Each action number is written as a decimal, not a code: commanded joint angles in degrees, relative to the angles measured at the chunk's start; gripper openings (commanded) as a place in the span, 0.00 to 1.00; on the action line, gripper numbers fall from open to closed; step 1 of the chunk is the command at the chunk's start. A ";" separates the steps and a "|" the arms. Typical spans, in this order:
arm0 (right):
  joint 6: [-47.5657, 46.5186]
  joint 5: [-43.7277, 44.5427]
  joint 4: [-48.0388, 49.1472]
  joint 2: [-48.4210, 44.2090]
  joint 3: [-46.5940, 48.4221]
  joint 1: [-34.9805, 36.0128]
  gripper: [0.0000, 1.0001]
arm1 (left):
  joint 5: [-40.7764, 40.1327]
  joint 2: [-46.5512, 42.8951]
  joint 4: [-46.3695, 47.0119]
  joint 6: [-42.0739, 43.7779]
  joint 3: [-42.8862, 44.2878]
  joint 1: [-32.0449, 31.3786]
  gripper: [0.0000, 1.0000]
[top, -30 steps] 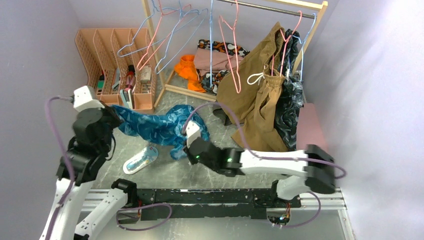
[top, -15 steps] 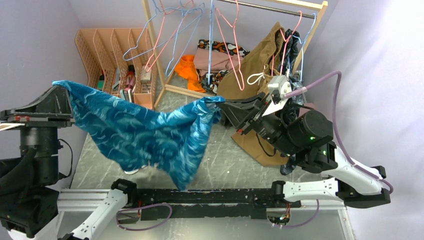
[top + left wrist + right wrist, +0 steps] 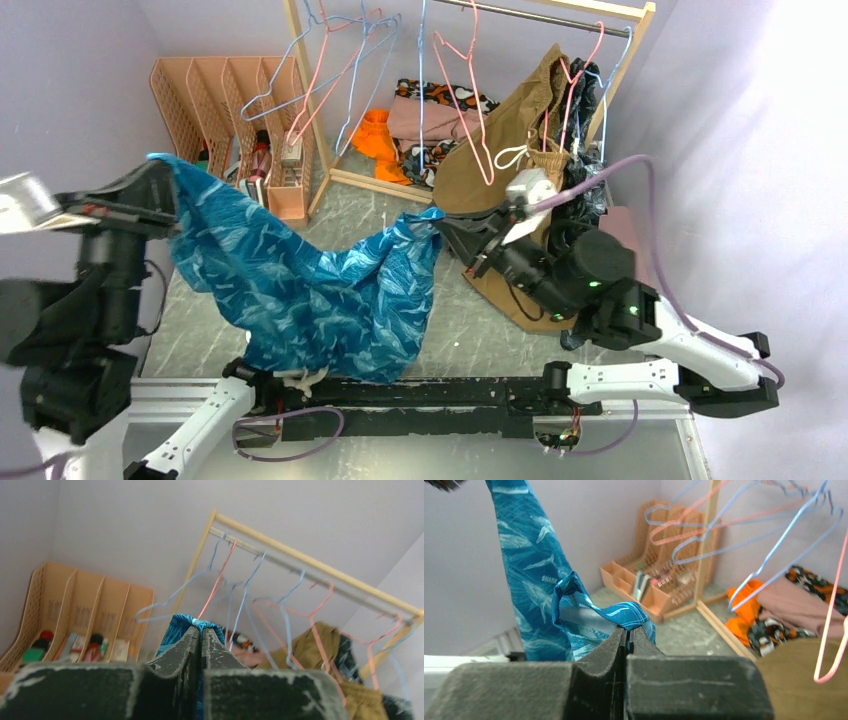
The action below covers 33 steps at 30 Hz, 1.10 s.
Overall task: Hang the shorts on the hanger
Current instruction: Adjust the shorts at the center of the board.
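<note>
The teal-blue shark-print shorts (image 3: pixel 310 290) hang stretched in the air between my two grippers. My left gripper (image 3: pixel 165 168) is shut on one upper corner, high at the left. My right gripper (image 3: pixel 440 222) is shut on the other corner, in front of the rack. In the left wrist view the fabric (image 3: pixel 175 630) bulges over the closed left gripper (image 3: pixel 201 629). Cloth (image 3: pixel 524 565) rises up and left from the right gripper (image 3: pixel 629 628) in the right wrist view. The cream drawstring (image 3: pixel 300 378) dangles at the bottom edge. A bare pink wire hanger (image 3: pixel 463 100) hangs on the rail behind.
A wooden garment rack (image 3: pixel 310 110) holds light-blue hangers (image 3: pixel 290 70), further pink ones, tan-brown shorts (image 3: pixel 510 200) and a dark patterned garment (image 3: pixel 580 220). A peach slotted organiser (image 3: pixel 220 100) stands at the back left. Orange and pink clothes (image 3: pixel 375 135) lie under the rack.
Both grippers raised the shorts off the table and spread them. In the last half second the left gripper moved right and the right gripper shifted slightly left, so the cloth sags lower.
</note>
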 commanded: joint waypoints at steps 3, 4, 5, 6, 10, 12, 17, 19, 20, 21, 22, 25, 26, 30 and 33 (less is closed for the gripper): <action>0.14 10.56 -0.06 5.34 -6.62 0.07 0.00 | 2.95 5.40 -3.17 0.01 -12.07 -0.19 0.07; 0.67 11.69 -0.24 5.94 -7.72 -0.14 0.00 | 3.24 5.91 -2.56 -0.51 -14.13 -0.19 0.07; 1.45 12.42 -0.64 6.42 -8.80 -0.47 0.00 | 3.74 6.13 -1.58 -0.67 -16.20 -0.19 0.07; 2.24 12.91 -1.04 6.87 -10.07 -0.92 0.00 | 4.41 6.27 -0.28 -1.70 -18.47 -0.19 0.07; 7.43 10.87 -1.58 6.96 -16.78 -4.91 0.00 | 4.69 6.89 4.01 -3.53 -25.16 -0.19 0.07; 10.64 7.21 -1.15 7.02 -20.95 -8.50 0.00 | 1.61 7.58 4.58 -4.19 -27.49 -0.17 0.07; 16.04 5.51 2.03 8.98 -28.87 -11.10 0.00 | -4.04 9.28 5.44 -5.36 -34.98 -0.15 0.07; 18.60 5.58 2.29 11.13 -30.69 -11.57 0.00 | -5.64 10.49 4.43 -6.29 -37.25 -0.19 0.07; 19.77 5.19 2.35 12.65 -31.02 -11.95 0.00 | -6.43 11.31 3.57 -7.03 -38.04 -0.19 0.07; 21.21 5.05 1.70 14.18 -31.21 -12.27 0.00 | -7.26 11.95 2.35 -7.90 -38.70 -0.19 0.07; 22.29 4.99 0.98 15.81 -31.23 -12.53 0.00 | -7.99 12.58 1.15 -8.84 -39.30 -0.19 0.07; 23.95 4.80 -0.39 18.90 -31.48 -12.60 0.04 | -9.88 12.86 -1.53 -11.33 -41.44 -0.18 0.16; 24.00 4.51 -0.62 19.06 -31.64 -12.61 0.13 | -10.79 12.53 -2.07 -12.05 -42.30 -0.12 0.36; 22.10 1.46 -2.01 18.77 -30.75 -12.61 0.54 | -13.20 11.49 -3.30 -12.14 -43.92 -0.10 0.88; 19.69 -0.62 -4.29 16.82 -28.86 -12.32 0.64 | -13.80 11.37 -5.33 -11.76 -42.16 -0.10 1.00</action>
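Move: The shorts hang stretched between both closed grippers. Their landing spot at the board's centre lies about 6 cm ahead, 13 cm right and 54 cm below the left hand. From the right hand it is some 8 cm ahead, 15 cm left and 45 cm below. The organizer stands about 25 cm ahead and 6 cm left of the left hand, and the brown trousers hang roughly 20 cm ahead and 18 cm right of the right hand, both lower. Both hands swing down and slightly forward with the shorts, left nearly 40 cm, right some 35, then let go. ##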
